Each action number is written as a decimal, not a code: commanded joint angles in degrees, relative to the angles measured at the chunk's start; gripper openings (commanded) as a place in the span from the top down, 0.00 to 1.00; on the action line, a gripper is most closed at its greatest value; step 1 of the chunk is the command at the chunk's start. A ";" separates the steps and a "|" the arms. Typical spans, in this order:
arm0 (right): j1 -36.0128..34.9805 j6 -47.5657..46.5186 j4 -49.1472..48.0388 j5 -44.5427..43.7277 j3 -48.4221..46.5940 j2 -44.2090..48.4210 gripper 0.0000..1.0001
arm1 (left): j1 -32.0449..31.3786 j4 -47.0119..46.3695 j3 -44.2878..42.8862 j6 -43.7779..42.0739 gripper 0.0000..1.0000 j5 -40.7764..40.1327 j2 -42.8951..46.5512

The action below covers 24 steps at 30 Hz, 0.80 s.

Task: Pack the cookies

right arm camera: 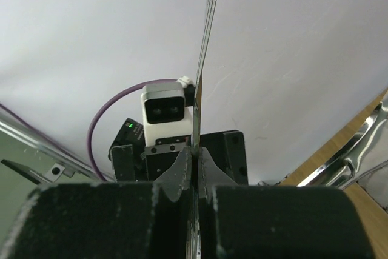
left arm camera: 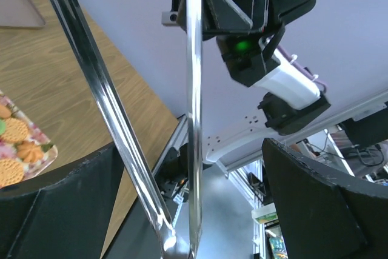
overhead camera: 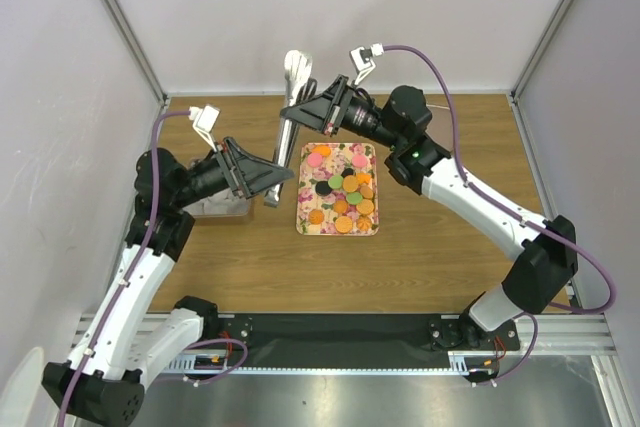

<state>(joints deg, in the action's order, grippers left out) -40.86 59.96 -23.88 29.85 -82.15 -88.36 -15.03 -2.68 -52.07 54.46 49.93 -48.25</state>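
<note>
The cookies (overhead camera: 340,195), small round discs in orange, green, pink and black, lie on a flowered tray (overhead camera: 372,153) at the table's middle; a few cookies (left arm camera: 13,130) show in the left wrist view. Metal tongs (overhead camera: 287,117) hang tilted in the air just left of the tray. My right gripper (overhead camera: 302,112) is shut on one arm of the tongs (right arm camera: 205,40), seen edge-on between its pads. My left gripper (overhead camera: 268,179) stands open around the tongs' joined lower end (left arm camera: 177,244). Its fingers (left arm camera: 66,198) sit apart from the two arms.
A clear container (overhead camera: 215,209) sits on the table under my left arm, left of the tray. White walls close in the back and sides. The arms' bases stand on a black rail (overhead camera: 340,329) at the near edge.
</note>
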 commanded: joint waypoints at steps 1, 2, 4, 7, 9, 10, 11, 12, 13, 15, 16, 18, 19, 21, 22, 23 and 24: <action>-1.94 -1.07 -6.44 -2.33 0.06 2.66 1.00 | 0.35 -10.15 0.30 6.44 0.00 2.89 -0.35; -2.29 -1.34 -6.62 -2.68 0.15 2.40 1.00 | 0.35 -11.02 0.48 8.19 0.00 2.89 -0.53; -3.17 -1.52 -7.58 -3.73 0.84 2.31 1.00 | 0.35 -13.84 1.27 9.87 0.00 2.72 -0.88; -3.70 -0.73 -11.52 -5.40 2.78 2.84 1.00 | 0.44 -16.48 2.24 12.16 0.01 2.10 -1.14; -3.96 -0.55 -12.68 -6.02 4.10 2.84 1.00 | 0.44 -16.92 2.68 12.78 0.04 1.57 -1.06; -4.14 -0.81 -12.86 -6.64 4.36 2.84 1.00 | 0.44 -17.10 2.77 12.95 0.04 1.40 -1.06; -4.57 -1.34 -12.95 -7.08 5.06 3.10 1.00 | 0.44 -17.45 2.94 13.48 0.06 1.13 -1.06; -4.75 -1.52 -13.03 -7.52 5.59 3.36 1.00 | 0.35 -18.23 3.20 13.74 0.07 0.96 -1.06; -4.75 -1.60 -13.64 -8.22 6.03 3.54 1.00 | 0.44 -18.50 3.29 13.75 0.07 0.78 -1.06; -4.84 -1.95 -13.65 -8.57 7.08 4.07 1.00 | 0.44 -18.51 3.21 13.84 0.11 0.61 -1.14; -4.75 -2.13 -13.39 -9.19 7.26 4.33 1.00 | 0.44 -18.33 3.21 13.75 0.12 0.52 -1.15; -4.75 -2.66 -12.86 -9.98 7.97 5.03 1.00 | 0.44 -17.02 2.94 12.70 0.17 0.17 -1.06; -4.75 -2.92 -12.95 -10.16 8.23 5.38 1.00 | 0.44 -16.58 2.86 12.34 0.19 -0.18 -1.06; -4.75 -2.92 -12.60 -10.42 8.50 5.74 1.00 | 0.44 -15.70 2.59 11.55 0.23 -0.45 -0.88; -4.75 -2.84 -12.77 -10.33 8.58 5.74 1.00 | 0.44 -15.52 2.50 11.38 0.24 -0.62 -0.79; -4.75 -2.84 -12.77 -10.07 8.67 5.74 1.00 | 0.44 -15.34 2.42 11.20 0.25 -0.63 -0.97; -4.84 -2.75 -12.86 -9.98 8.76 5.65 1.00 | 0.44 -15.08 2.24 11.02 0.25 -0.63 -0.88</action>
<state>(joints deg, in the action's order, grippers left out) -45.32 59.16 -34.87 20.84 -73.91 -84.12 -14.81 -15.70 -48.42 66.85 49.74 -49.82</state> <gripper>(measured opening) 0.024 0.753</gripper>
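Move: I already hold the tongs in my right hand. Their handle slants back and down from it, crossing between my open left pads, about 1 cm below my left hand point. From my right hand, that stretch of handle is about 9 cm back and 8 below. On the table, some 37 cm below my left hand and 13 ahead, lie the cookie tray, about 9 to the right, and the lined box, 18 to the left. I keep my right grip shut on the tongs and draw them back about 2 cm, bobbing up, down and up again by a centimetre, so the handle feeds farther between my left fingers. My left hand rises about 1 cm, tips its fingertips up some 8 degrees, then holds nearly still while the fingers begin closing around the handle, by about a quarter. ##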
